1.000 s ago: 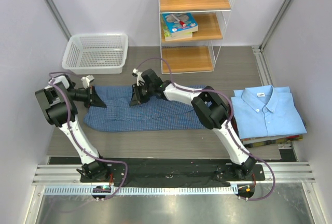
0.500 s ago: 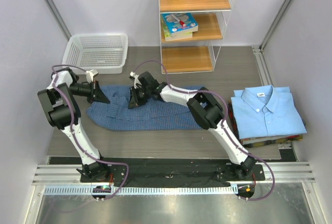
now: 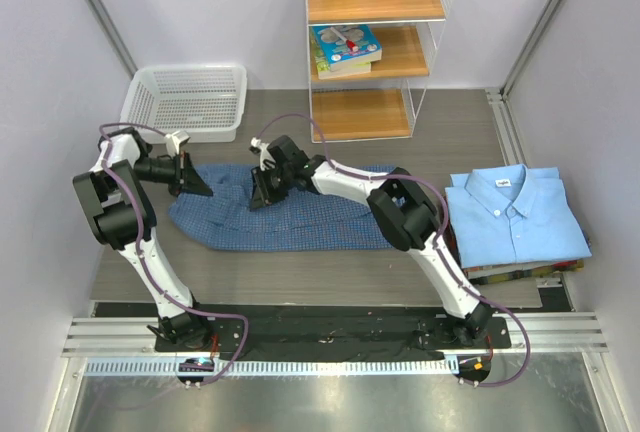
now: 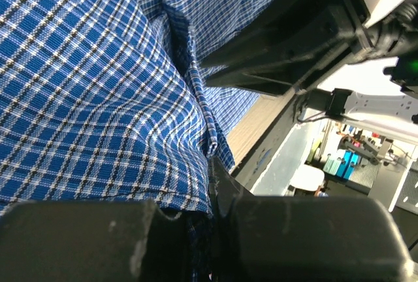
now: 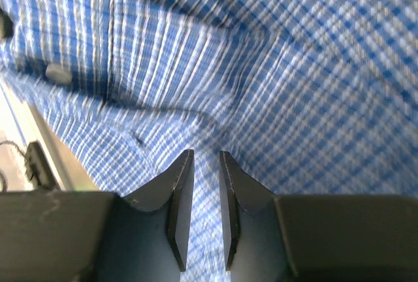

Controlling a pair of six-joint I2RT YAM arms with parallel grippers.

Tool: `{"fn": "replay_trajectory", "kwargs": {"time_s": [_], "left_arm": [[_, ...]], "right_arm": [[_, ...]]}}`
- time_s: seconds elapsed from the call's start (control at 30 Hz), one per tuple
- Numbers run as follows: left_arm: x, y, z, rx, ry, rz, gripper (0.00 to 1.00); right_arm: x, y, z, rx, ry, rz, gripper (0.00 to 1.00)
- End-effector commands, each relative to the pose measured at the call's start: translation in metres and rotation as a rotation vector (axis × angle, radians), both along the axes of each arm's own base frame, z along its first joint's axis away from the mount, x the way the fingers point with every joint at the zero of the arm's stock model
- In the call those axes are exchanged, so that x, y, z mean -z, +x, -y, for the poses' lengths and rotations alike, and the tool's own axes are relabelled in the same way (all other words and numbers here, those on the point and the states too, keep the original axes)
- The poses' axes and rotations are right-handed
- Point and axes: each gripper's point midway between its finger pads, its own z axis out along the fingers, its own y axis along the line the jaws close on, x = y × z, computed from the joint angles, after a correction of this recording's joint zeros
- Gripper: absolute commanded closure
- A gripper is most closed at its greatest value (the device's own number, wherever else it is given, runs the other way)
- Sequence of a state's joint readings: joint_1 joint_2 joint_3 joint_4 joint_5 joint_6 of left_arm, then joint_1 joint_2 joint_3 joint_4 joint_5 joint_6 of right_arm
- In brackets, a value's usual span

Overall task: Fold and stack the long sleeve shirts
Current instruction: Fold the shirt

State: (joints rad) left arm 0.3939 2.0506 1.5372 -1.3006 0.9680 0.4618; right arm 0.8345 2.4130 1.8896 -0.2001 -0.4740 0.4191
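The dark blue checked shirt [image 3: 300, 217] lies spread across the middle of the table. My left gripper [image 3: 196, 184] is at its left edge and is shut on a fold of the checked cloth [image 4: 130, 99], which comes out from between the jaws [image 4: 212, 187]. My right gripper [image 3: 262, 192] points down onto the shirt's upper middle. Its jaws stand a narrow gap apart [image 5: 206, 158] with nothing between them, and checked cloth [image 5: 294, 86] shows just beneath. The light blue shirt [image 3: 515, 214] lies folded at the right, collar and white label up.
A white mesh basket [image 3: 185, 102] stands at the back left. A wire shelf with wooden boards [image 3: 372, 52] holding books and bottles stands behind the shirt. Flat items [image 3: 520, 272] stick out from under the light blue shirt.
My left gripper has moved a little toward the back, drawing the shirt's left edge with it. The shirt's near-left corner has pulled in. My right gripper has shifted only slightly on the cloth.
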Motion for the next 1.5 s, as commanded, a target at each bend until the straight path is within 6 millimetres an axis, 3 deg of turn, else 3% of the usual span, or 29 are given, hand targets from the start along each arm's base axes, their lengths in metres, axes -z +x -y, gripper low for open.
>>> {"fn": "replay_trajectory", "kwargs": {"time_s": [0.0,0.17,0.2,0.27,0.3,0.37,0.4,0.6,0.87,0.93,1.13,1.27,1.4,1.47], "left_arm": [[-0.037,0.007,0.006,-0.028,-0.035,0.053,0.92],[-0.038,0.007,0.008,-0.037,0.006,0.029,0.92],[-0.038,0.007,0.009,-0.037,0.012,0.024,0.92],[-0.042,0.009,0.012,-0.036,0.040,0.020,0.92],[-0.043,0.009,0.015,-0.031,0.046,0.020,0.92],[-0.047,0.011,0.025,-0.018,0.058,0.018,0.92],[-0.049,0.011,0.029,-0.009,0.061,0.022,0.92],[-0.059,0.018,0.064,0.046,0.081,0.025,0.92],[-0.037,0.030,0.121,0.131,0.121,-0.009,0.93],[-0.027,0.022,0.148,0.189,0.132,-0.013,0.93],[0.010,0.020,0.180,0.223,0.209,-0.041,0.93],[0.021,0.019,0.202,0.258,0.234,-0.019,0.88],[0.016,0.009,0.218,0.316,0.270,0.022,0.69],[0.007,0.002,0.221,0.364,0.293,0.052,0.52]], "right_arm": [[-0.064,0.004,0.024,-0.008,0.036,0.058,0.72],[-0.073,0.013,0.064,-0.008,-0.009,0.033,0.72],[-0.072,0.018,0.085,0.007,-0.041,0.023,0.72],[-0.068,0.019,0.107,0.020,-0.064,-0.007,0.72],[-0.062,0.018,0.127,0.035,-0.094,-0.035,0.72],[-0.056,0.013,0.143,0.040,-0.121,-0.064,0.73],[-0.044,0.002,0.155,0.036,-0.154,-0.103,0.73],[-0.029,-0.016,0.194,0.051,-0.236,-0.155,0.73],[-0.011,-0.018,0.199,0.052,-0.263,-0.181,0.74],[-0.011,-0.016,0.198,0.054,-0.259,-0.177,0.74],[-0.013,-0.016,0.196,0.051,-0.252,-0.176,0.74],[-0.011,-0.017,0.196,0.050,-0.253,-0.182,0.74],[-0.010,-0.017,0.196,0.051,-0.254,-0.186,0.73],[-0.013,-0.017,0.195,0.049,-0.247,-0.181,0.72]]}}
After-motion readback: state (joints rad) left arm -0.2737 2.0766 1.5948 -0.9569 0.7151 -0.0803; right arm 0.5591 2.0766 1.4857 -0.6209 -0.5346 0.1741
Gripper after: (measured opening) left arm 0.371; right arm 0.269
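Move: The left gripper already holds the shirt's left end raised. The middle of the shirt lies about 20 cm to its right, 4 cm back and 7 cm lower; the right gripper is some 12 cm to its right and lower, and the white basket some 21 cm ahead and 5 cm left. From the right hand, the shirt's right part lies about 20 cm right and 2 cm back, just below; the wire shelf's bottom board is 21 cm ahead, 26 cm right. Clear the fold first: lift the right gripper and arc it about 20 cm right over the shirt, coming down low on its right part, fingertips tipped some 20 degrees further down; wait there. Then carry the gripped left end up about 4 cm and some 20 cm right, lowering it past the starting height towards the shirt's middle, wrist turning clockwise, and start opening the left fingers. ##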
